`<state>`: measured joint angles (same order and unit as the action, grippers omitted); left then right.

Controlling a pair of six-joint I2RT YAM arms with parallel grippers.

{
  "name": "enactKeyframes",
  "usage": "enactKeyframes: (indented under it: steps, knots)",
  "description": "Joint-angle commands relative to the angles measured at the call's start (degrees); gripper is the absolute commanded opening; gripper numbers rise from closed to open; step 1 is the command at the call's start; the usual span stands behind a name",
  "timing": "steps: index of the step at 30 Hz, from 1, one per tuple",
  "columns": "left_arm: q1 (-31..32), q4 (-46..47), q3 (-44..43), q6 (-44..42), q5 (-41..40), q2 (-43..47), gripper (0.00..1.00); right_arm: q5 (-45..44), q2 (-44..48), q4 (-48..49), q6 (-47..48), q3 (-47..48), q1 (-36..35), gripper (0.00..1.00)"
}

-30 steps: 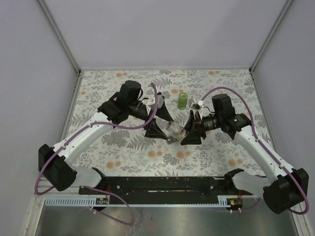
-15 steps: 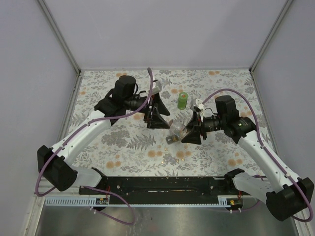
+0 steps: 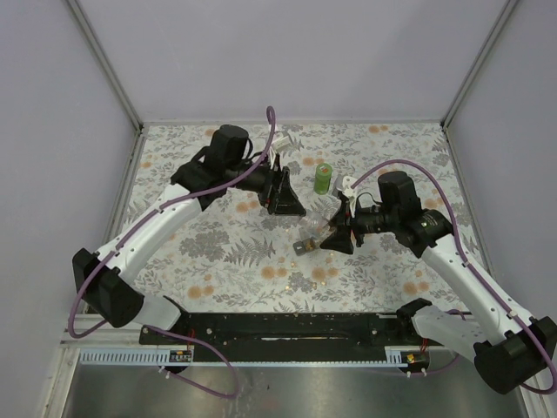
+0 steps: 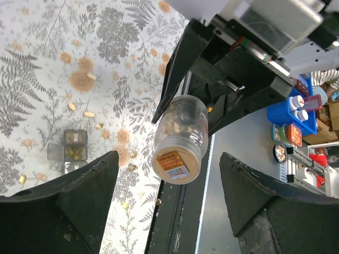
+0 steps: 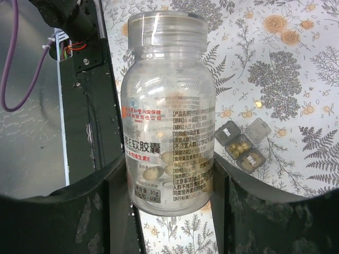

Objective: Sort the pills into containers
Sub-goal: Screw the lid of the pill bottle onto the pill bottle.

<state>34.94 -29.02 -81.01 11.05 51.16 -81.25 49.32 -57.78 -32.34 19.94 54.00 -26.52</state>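
My right gripper (image 3: 335, 233) is shut on a clear pill bottle (image 3: 315, 228) and holds it above the floral table. In the right wrist view the bottle (image 5: 167, 116) fills the gap between the fingers (image 5: 111, 201), with a few yellow capsules inside. A small grey pill organizer (image 5: 242, 145) lies on the table beside it, two of its cells holding yellow pills. My left gripper (image 3: 283, 192) hangs open behind the bottle and apart from it. From the left wrist the bottle (image 4: 180, 140) shows end-on, and the organizer (image 4: 71, 151) lies left of it.
A green bottle (image 3: 324, 178) stands upright at the back middle of the table. Loose yellow pills (image 4: 87, 114) lie scattered around the organizer. The black base rail (image 3: 278, 329) runs along the near edge.
My left gripper has drawn back from the bottle toward the rear of the table and narrowed slightly. The right gripper still holds the bottle, nearly in the same place.
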Motion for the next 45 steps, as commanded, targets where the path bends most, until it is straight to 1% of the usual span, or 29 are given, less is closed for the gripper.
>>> enactKeyframes:
  steps: [1, 6, 9, 12, 20, 22, 24, 28, 30, 34, 41, 45]
  knots:
    - [0.7, -2.3, -2.0, 2.8, -3.4, -0.7, 0.80, -1.5, 0.9, 2.2, 1.0, 0.5, -0.8, 0.00]
    - [1.2, -2.3, -2.1, 5.5, -1.2, -2.6, 0.79, -1.6, 0.9, 2.3, 1.1, 0.4, -1.0, 0.00]
    - [1.4, -2.4, -2.7, 6.4, -1.3, -3.2, 0.73, -1.9, 1.0, 2.3, 1.1, 0.1, -0.8, 0.00]
    - [1.4, -2.6, -2.7, 6.6, -1.2, -3.4, 0.70, -2.0, 1.3, 2.3, 1.2, 0.0, -0.9, 0.00]
    - [1.8, -2.6, -2.0, 6.6, -1.1, -2.9, 0.59, -1.8, 0.3, 2.3, 1.2, 0.3, -1.0, 0.00]
    - [1.8, -2.6, -2.2, 6.5, -0.9, -2.8, 0.54, -2.0, 0.2, 2.2, 1.2, 0.4, -1.0, 0.00]
    - [2.0, -2.6, -2.2, 6.4, -0.4, -2.9, 0.46, -1.9, 0.1, 2.1, 1.2, 0.5, -0.9, 0.00]
    - [2.1, -2.6, -2.2, 5.2, 0.6, -3.2, 0.38, -1.9, -0.1, 1.9, 1.2, 0.6, -1.0, 0.00]
    - [2.2, -2.6, -2.4, 4.2, 1.4, -3.4, 0.36, -1.5, -0.2, 1.8, 1.2, 0.7, -1.0, 0.00]
    - [2.9, -3.2, -2.6, 0.7, 1.8, -3.3, 0.34, -0.5, -0.8, 1.8, 0.8, 0.9, -1.0, 0.00]
    - [4.1, -4.2, -2.6, -8.2, 3.9, -2.5, 0.34, 1.2, -1.8, 2.1, -0.3, 0.9, -1.0, 0.00]
    - [4.4, -1.7, -0.4, -13.9, 5.6, -0.8, 0.34, 2.5, -2.4, 2.3, -1.1, 1.2, -1.0, 0.00]
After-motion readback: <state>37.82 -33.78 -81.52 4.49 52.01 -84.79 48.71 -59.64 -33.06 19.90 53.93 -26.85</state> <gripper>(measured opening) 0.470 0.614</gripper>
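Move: The lid, already sitting on the pill bottle, lies just off the left hand's open fingertips: roughly 2 cm below, 1 cm back and 1 cm to the right. The bottle's body slants on from the lid, its middle some 2 cm back, 4 cm right and 5 cm below. The pill box is about 4 cm ahead, 2 cm right and 29 cm down. From the right hand, which holds the bottle, the lid is some 5 cm left, 5 cm above and 2 cm ahead. The lid is taken afresh by the left hand: it sinks about 3 cm onto it, easing slightly right, while the wrist winds back some 10 degrees. The fingers then close from wide to about half open, pinch the lid's two sides, and roll it clockwise as seen from the left hand, roughly 15 degrees, easing back about a centimetre overall. The right hand keeps its grip on the bottle, sinking about 1 cm. ##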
